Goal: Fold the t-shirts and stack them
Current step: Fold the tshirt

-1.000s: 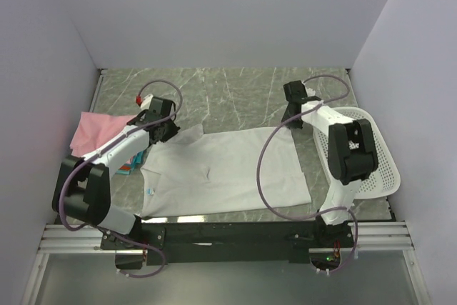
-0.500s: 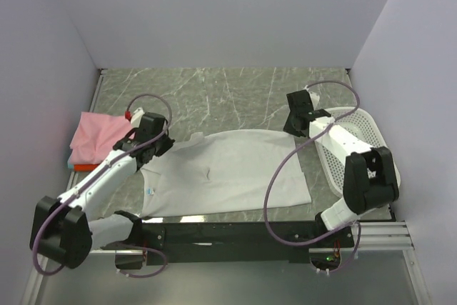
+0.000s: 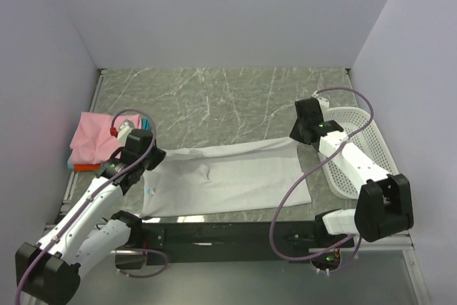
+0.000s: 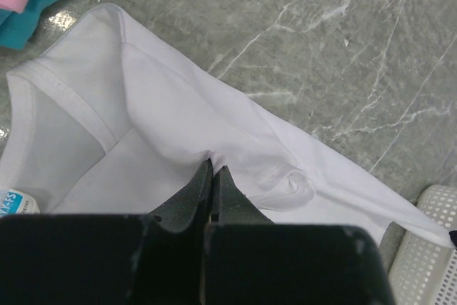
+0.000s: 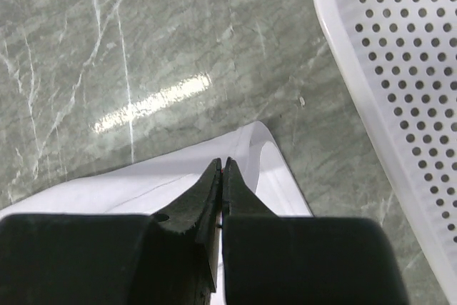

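A white t-shirt (image 3: 228, 183) lies spread across the marble table, neck label (image 3: 150, 191) at its left end. My left gripper (image 3: 153, 155) is shut on a pinch of the shirt's far edge near the shoulder (image 4: 214, 169), the cloth bunched at the tips. At the right end my right gripper (image 3: 300, 137) is shut on the shirt's far hem corner (image 5: 222, 164). The far edge is lifted and drawn over the body as a fold. A pink t-shirt (image 3: 96, 137) sits folded on a teal one (image 4: 43, 5) and an orange-red one (image 3: 86, 167) at the left.
A white perforated basket (image 3: 364, 148) stands at the right edge, close beside my right arm; its rim shows in the right wrist view (image 5: 400, 69). White walls close in the table on three sides. The arms' base rail (image 3: 228, 233) runs along the near edge.
Both grippers have pulled toward the near edge, carrying the white shirt's far edge with them. The shirt now looks narrower front to back.
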`<move>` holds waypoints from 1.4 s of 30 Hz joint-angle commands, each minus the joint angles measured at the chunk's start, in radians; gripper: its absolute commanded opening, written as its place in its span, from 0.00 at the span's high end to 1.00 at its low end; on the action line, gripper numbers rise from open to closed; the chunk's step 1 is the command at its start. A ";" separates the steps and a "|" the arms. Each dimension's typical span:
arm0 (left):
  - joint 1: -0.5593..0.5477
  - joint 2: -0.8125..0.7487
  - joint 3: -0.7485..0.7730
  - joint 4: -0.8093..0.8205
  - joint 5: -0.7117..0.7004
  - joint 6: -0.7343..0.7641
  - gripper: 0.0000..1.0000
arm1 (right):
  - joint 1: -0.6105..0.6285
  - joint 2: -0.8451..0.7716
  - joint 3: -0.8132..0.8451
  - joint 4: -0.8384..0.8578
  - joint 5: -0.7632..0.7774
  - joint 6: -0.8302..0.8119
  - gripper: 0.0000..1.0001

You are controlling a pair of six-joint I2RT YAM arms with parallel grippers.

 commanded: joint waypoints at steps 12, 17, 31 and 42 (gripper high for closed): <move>-0.007 -0.147 -0.021 -0.109 -0.030 -0.058 0.99 | 0.015 -0.191 -0.091 -0.046 -0.022 0.010 1.00; -0.007 -0.184 -0.032 -0.141 -0.040 -0.071 0.99 | 0.025 -0.240 -0.114 -0.069 -0.033 0.001 1.00; -0.006 -0.307 -0.156 -0.166 0.018 -0.127 0.99 | 0.038 -0.248 -0.185 -0.105 0.035 0.022 1.00; -0.018 -0.365 -0.274 -0.150 0.157 -0.193 0.99 | 0.035 -0.185 -0.220 -0.063 0.050 0.041 0.99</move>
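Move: Both shut grippers already hold the lifted far part of the white t-shirt, some 10 cm above the table. The shirt's near edge, to carry it towards, lies about 23 cm back and 5 cm left of the left hand, and some 24 cm back and 5 cm right of the right. The neck label is 13 cm back and 5 cm left of the left hand, the pink pile 23 cm left and 9 cm ahead. The white basket sits 27 cm right and 3 cm back of the right hand. Keep both pinches shut and draw the held cloth back over the shirt's lower layer, towards its near edge, about 7 cm with each hand. Let both rise a centimetre or so at first, then sink as they go on back, the left ending some 6 cm lower than it began, the right about 3.5 cm, with the left wrist rolling slightly. ##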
